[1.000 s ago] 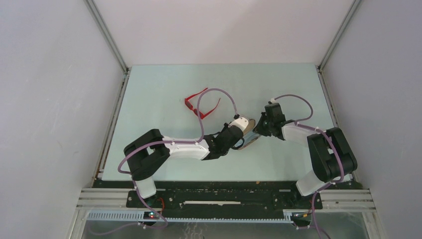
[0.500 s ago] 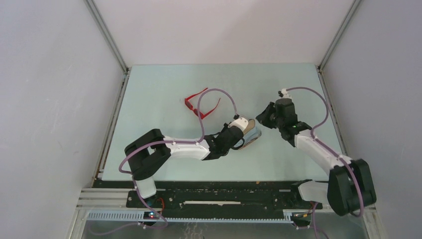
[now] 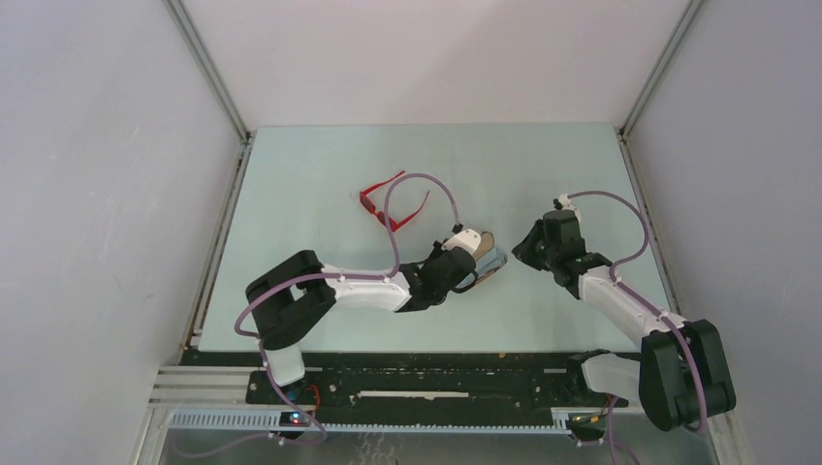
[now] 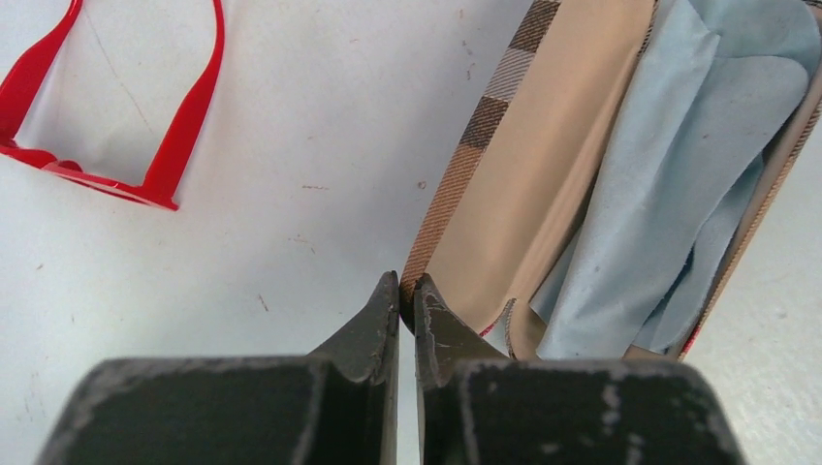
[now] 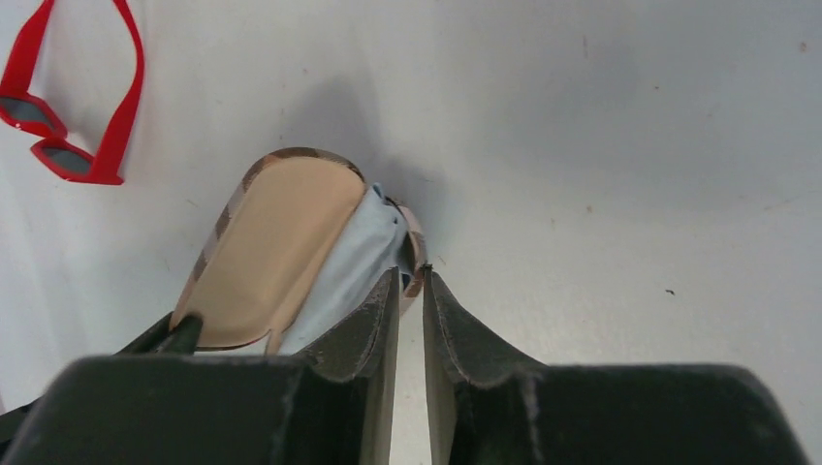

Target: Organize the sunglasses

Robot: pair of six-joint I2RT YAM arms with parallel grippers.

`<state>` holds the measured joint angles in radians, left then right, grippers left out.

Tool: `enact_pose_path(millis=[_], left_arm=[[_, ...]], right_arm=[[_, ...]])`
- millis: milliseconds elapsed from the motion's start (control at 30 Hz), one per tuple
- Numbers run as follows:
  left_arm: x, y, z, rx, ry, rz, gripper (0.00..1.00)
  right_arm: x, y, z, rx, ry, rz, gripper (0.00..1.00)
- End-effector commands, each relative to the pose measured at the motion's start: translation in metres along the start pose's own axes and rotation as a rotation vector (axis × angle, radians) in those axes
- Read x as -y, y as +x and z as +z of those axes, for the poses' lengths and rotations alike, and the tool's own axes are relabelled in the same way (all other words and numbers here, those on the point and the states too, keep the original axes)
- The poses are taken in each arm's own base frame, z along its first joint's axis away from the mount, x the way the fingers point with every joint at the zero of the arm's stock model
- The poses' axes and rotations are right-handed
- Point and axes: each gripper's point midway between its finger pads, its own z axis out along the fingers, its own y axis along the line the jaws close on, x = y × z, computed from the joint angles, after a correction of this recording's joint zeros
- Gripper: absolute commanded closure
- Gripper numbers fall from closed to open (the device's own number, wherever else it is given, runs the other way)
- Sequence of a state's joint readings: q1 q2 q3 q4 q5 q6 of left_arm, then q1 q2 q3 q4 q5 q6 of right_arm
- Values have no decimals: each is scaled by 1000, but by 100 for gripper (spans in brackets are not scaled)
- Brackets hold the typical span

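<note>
The red sunglasses (image 3: 388, 205) lie unfolded on the table's left-centre, apart from both grippers; they also show in the left wrist view (image 4: 107, 184) and the right wrist view (image 5: 73, 155). The brown plaid case (image 3: 490, 260) lies open, showing its tan lining (image 4: 523, 194) and a pale blue cloth (image 4: 669, 194) inside. My left gripper (image 4: 407, 291) is shut on the case's plaid rim. My right gripper (image 5: 410, 281) hovers just right of the case (image 5: 276, 242). Its jaws stand a narrow gap apart with nothing between them.
Metal rails run along the left edge (image 3: 218, 242) and the right edge (image 3: 645, 203) of the pale table. White walls close in both sides and the back. The left arm's purple cable (image 3: 426, 184) loops over the sunglasses' near side.
My right gripper has risen away from the case's right end and drawn back slightly to the right, its jaws parting slightly. The left gripper and the sunglasses have not moved.
</note>
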<state>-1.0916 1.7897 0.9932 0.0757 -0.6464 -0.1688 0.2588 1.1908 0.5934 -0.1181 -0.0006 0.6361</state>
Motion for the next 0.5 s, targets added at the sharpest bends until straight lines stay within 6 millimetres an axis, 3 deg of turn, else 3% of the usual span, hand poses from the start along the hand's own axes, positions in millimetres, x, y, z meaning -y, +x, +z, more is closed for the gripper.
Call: enact_pose_path(millis=[0,133,167,267,467], left_arm=[[-7,-11,-2,-11,-76,-38,100],[-3,-8,-4,-41,-59,-48,87],[-2,-9,-5,-43,-58,-57,78],[0,-10,-8,-43,-39,-75,62],[3,-26,-18,-21,17,-96,56]], right_arm=[[3,-13,-4,47,17,14,77],[5,-13,-4,45,19,12,77],[5,-13,-4,44,19,12,77],[6,-15,-6,50,22,18,77],[6,-22,-15,85,29,26,77]])
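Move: The left hand still has the near left corner of the sunglasses case pinched; the middle of the open case is about 4 cm ahead, 6 cm to its right and 3 cm lower. The cloth in the case sits roughly 4 cm ahead and 8 cm right, and the red sunglasses some 18 cm ahead and 12 cm left. From the idle right hand, the case lies about 10 cm left and 1 cm ahead. Easing left, back and down, about 1 cm each way, the left hand opens its fingers from nearly shut to a little under half wide and lets go of the case's near left corner. The fingertips tip down and the hand swings counter-clockwise, each by some 5 degrees, and the tips stay close around the freed corner. ##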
